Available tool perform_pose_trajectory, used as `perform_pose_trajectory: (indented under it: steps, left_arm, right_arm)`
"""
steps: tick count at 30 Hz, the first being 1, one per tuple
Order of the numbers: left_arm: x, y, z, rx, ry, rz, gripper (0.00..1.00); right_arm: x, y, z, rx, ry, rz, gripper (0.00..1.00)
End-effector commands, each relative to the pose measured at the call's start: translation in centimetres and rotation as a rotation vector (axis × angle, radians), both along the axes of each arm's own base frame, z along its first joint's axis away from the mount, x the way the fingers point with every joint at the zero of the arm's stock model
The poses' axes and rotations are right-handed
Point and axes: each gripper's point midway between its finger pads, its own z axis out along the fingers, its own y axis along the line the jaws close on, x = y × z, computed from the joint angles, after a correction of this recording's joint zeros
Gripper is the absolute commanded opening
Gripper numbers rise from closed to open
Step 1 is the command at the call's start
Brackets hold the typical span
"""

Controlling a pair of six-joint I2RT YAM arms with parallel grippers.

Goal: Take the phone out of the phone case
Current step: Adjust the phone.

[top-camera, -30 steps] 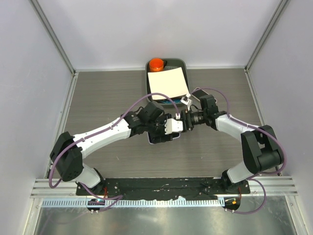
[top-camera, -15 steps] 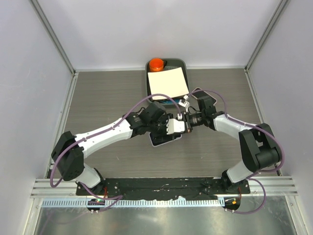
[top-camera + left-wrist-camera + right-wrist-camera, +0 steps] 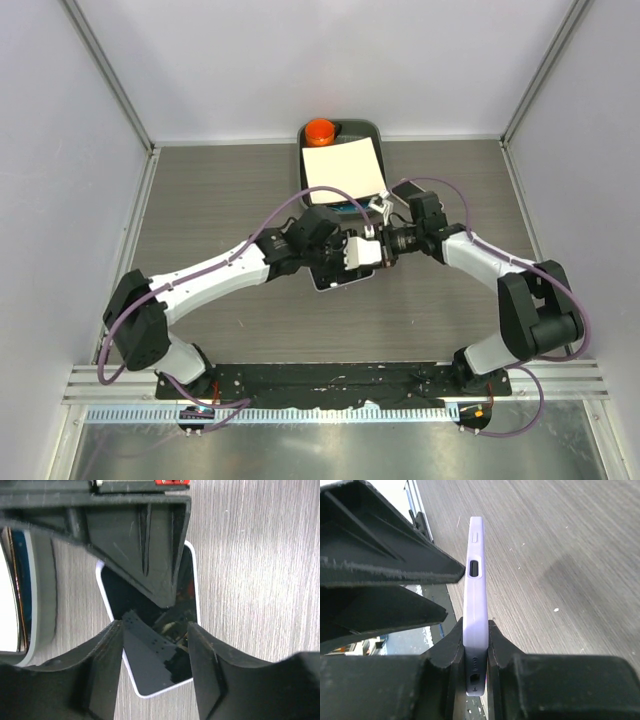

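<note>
The phone (image 3: pixel 150 655) shows its black screen inside a pale lilac phone case (image 3: pixel 475 590), mid-table (image 3: pixel 342 276). My right gripper (image 3: pixel 476 630) is shut on the case's end, pinching it across its thickness and holding it well above the wood. My left gripper (image 3: pixel 155 627) hovers over the screen, jaws apart. Its fingertips (image 3: pixel 107 650) overlap both long edges of the case. From the right wrist, the left fingers (image 3: pixel 395 570) sit on the screen side, tips close to the case. The right gripper's finger (image 3: pixel 145 545) hides the phone's upper part.
At the back of the table stands a black tray (image 3: pixel 372 132) with a white pad (image 3: pixel 343 168) and an orange object (image 3: pixel 320 130); its grey rim (image 3: pixel 42 590) is just behind the phone. Grey walls close in three sides.
My right gripper has shut on the end of the cased phone. The left gripper's jaws have narrowed over the screen, and the phone has shifted slightly right.
</note>
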Motion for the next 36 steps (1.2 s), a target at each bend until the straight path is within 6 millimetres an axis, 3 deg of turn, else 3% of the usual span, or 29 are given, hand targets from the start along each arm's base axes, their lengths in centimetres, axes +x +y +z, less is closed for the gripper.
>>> perform_pose_trajectory:
  steps: [1,2,4,5,7,8,12,16,17,22,23,24,25,27,28,32,35,36]
  left_arm:
    - [1.1,0.4,5.0,-0.129,-0.050,0.064,0.61]
    - [1.7,1.1,6.1,-0.158,-0.059,0.090,0.72]
    - [2.1,1.9,7.4,-0.199,-0.047,0.137,0.83]
    - [2.9,3.0,8.9,-0.238,-0.058,0.172,0.94]
    - [3.2,3.8,10.8,-0.309,-0.014,0.209,0.96]
    - [4.1,5.2,11.5,-0.334,0.005,0.256,0.96]
    - [3.9,8.4,16.1,-0.480,0.048,0.351,1.00]
    - [3.5,9.8,16.9,-0.448,0.107,0.435,1.00]
    - [3.5,9.9,17.0,-0.456,0.126,0.443,1.00]
    - [1.2,8.5,17.9,-0.595,0.323,0.358,1.00]
    - [0.0,8.2,19.0,-0.660,0.417,0.284,1.00]
    - [-0.3,8.1,18.4,-0.680,0.494,0.273,1.00]
    - [0.4,8.4,19.7,-0.743,0.494,0.240,0.96]
    - [0.0,8.5,19.4,-0.788,0.668,0.240,1.00]
    - [0.9,9.0,20.6,-0.843,0.625,0.223,1.00]
    - [0.6,9.5,21.2,-0.895,0.619,0.226,1.00]
    - [1.0,9.9,21.0,-0.918,0.598,0.279,1.00]
    - [2.1,10.2,20.3,-0.921,0.608,0.378,1.00]
  right_arm:
    - [1.5,-0.5,4.7,0.065,-0.175,-0.005,0.01]
    - [1.7,-0.7,4.9,0.065,-0.183,-0.012,0.01]
    - [1.7,-1.0,5.3,0.061,-0.205,-0.021,0.01]
    - [2.0,-1.2,5.6,0.057,-0.215,-0.030,0.01]
    - [1.8,-1.6,6.3,0.051,-0.240,-0.034,0.01]
    - [2.2,-1.8,6.9,0.046,-0.268,-0.042,0.01]
    - [2.0,-2.3,9.5,0.025,-0.375,-0.034,0.01]
    - [2.4,-2.7,12.7,-0.003,-0.475,-0.045,0.01]
    - [2.6,-2.7,14.5,0.006,-0.521,-0.050,0.01]
    - [2.7,-2.4,19.7,0.068,-0.644,-0.052,0.01]
    - [2.6,-2.4,20.6,0.081,-0.664,-0.053,0.01]
    - [2.5,-2.4,21.2,0.092,-0.678,-0.053,0.01]
    - [2.3,-2.2,21.9,0.117,-0.688,-0.046,0.01]
    - [1.9,-2.0,22.4,0.150,-0.700,-0.032,0.01]
    - [1.1,-1.8,22.8,0.182,-0.674,-0.014,0.01]
    - [0.2,-1.5,22.6,0.253,-0.630,-0.014,0.01]
    - [0.3,-1.3,23.4,0.284,-0.628,-0.026,0.01]
    - [0.4,-1.2,23.8,0.287,-0.632,-0.025,0.01]
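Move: The cased phone is already pinched by its right end in my right hand, its middle about 6 cm to the left, 2 cm back and 2 cm lower. From my left hand, whose parted fingers are right over the screen, that middle lies about 2 cm to the right and 2 cm below, level fore and aft. Counted from my right hand, the grey tray is some 25 cm ahead and 8 cm left, the other phone 19 cm ahead and 12 cm right, both below. I raise the cased phone about 19 cm with my right hand, keeping my pinch on its right end and tilting some 30 degrees so the far edge comes up and the screen turns towards my bases. My left hand spreads its fingers fully and clears the phone, up about 17 cm and left about 10 cm, swinging its fingertips up from slanting down until they point nearly level to the right. ##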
